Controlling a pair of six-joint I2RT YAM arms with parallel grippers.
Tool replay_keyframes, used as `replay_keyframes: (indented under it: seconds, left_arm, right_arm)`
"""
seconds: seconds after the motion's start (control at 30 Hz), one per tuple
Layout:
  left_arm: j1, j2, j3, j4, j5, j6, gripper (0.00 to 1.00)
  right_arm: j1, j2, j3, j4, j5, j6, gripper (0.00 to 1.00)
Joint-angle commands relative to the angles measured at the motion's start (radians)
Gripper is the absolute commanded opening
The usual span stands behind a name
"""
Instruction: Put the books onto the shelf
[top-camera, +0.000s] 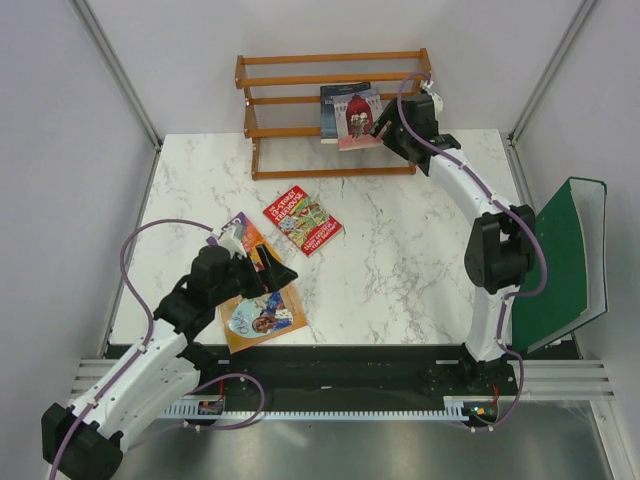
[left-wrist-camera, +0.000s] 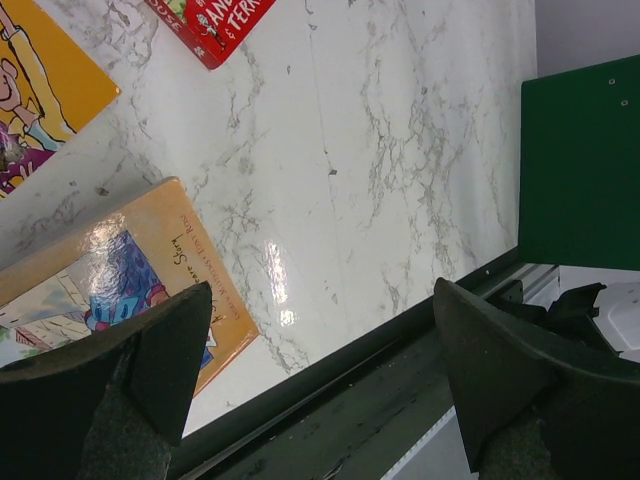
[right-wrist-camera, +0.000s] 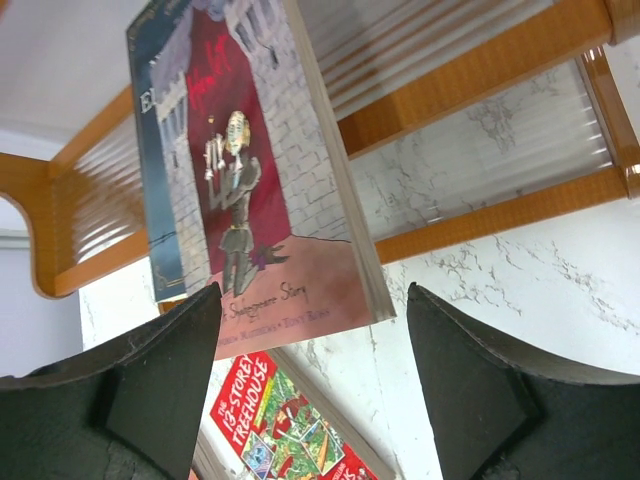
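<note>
The wooden shelf (top-camera: 335, 78) stands at the back of the table. A pink book (right-wrist-camera: 250, 150) with a red figure leans on its lower tier, and a dark blue book (right-wrist-camera: 162, 230) stands behind it. My right gripper (right-wrist-camera: 313, 290) hovers open at the pink book's right edge, its jaws either side of that edge and apart from it. On the table lie a red book (top-camera: 303, 222), a purple and orange book (top-camera: 248, 236) and an orange book (top-camera: 262, 318). My left gripper (left-wrist-camera: 322, 290) hangs open and empty over the table, near the orange book (left-wrist-camera: 150, 250).
A large green binder (top-camera: 560, 260) leans at the table's right edge, also seen in the left wrist view as the green binder (left-wrist-camera: 580, 170). The black front rail (top-camera: 340, 355) runs along the near edge. Side walls close in the table.
</note>
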Motion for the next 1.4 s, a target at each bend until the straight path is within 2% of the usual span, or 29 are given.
replay_keyframes:
  seconds: [0.0,0.1,0.13,0.17,0.33,1.13,1.2,1.37]
  left_arm:
    - [-0.003,0.008,-0.007,0.043,0.031,0.008,0.97]
    - [-0.003,0.008,-0.011,0.044,0.031,0.008,0.97]
    - [-0.003,0.008,-0.011,0.044,0.031,0.008,0.97]
    - [-0.003,0.008,-0.013,0.044,0.033,0.008,0.97]
    - [-0.003,0.008,-0.011,0.044,0.034,0.012,0.97]
    - [-0.003,0.034,0.001,0.044,0.037,0.035,0.97]
    - [-0.003,0.032,-0.001,0.044,0.036,0.037,0.97]
    - [-0.003,0.028,-0.014,0.046,0.036,0.037,0.97]
  right_arm:
    - [-0.004,-0.068,0.0,0.048,0.006,-0.025,0.82]
    - [-0.004,-0.07,0.0,0.049,0.007,-0.022,0.77]
    - [-0.004,-0.07,0.0,0.051,0.003,-0.024,0.74]
    - [-0.004,-0.064,0.0,0.061,-0.005,-0.024,0.65]
    - [-0.002,-0.027,0.029,0.066,-0.04,-0.015,0.53]
    - [-0.005,0.133,0.222,0.068,-0.066,0.042,0.52]
    - [-0.004,0.111,0.215,0.066,-0.056,0.032,0.53]
    - [-0.004,-0.013,0.06,0.072,0.045,-0.016,0.57]
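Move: The right hand is at the lower right corner of the pink-red book leaning in the shelf, its middle about 5 cm left, 3 cm ahead and 3 cm higher. The dark blue book behind it lies some 7 cm left and 5 cm ahead; the shelf's right upright is roughly 8 cm right, 3 cm ahead. From the left hand the pink-red book is about 38 cm ahead, 19 cm right and 9 cm higher. Narrowing its open fingers, the right hand rises slightly, then pushes the pink-red book's lower right edge 4 cm forward-left. ##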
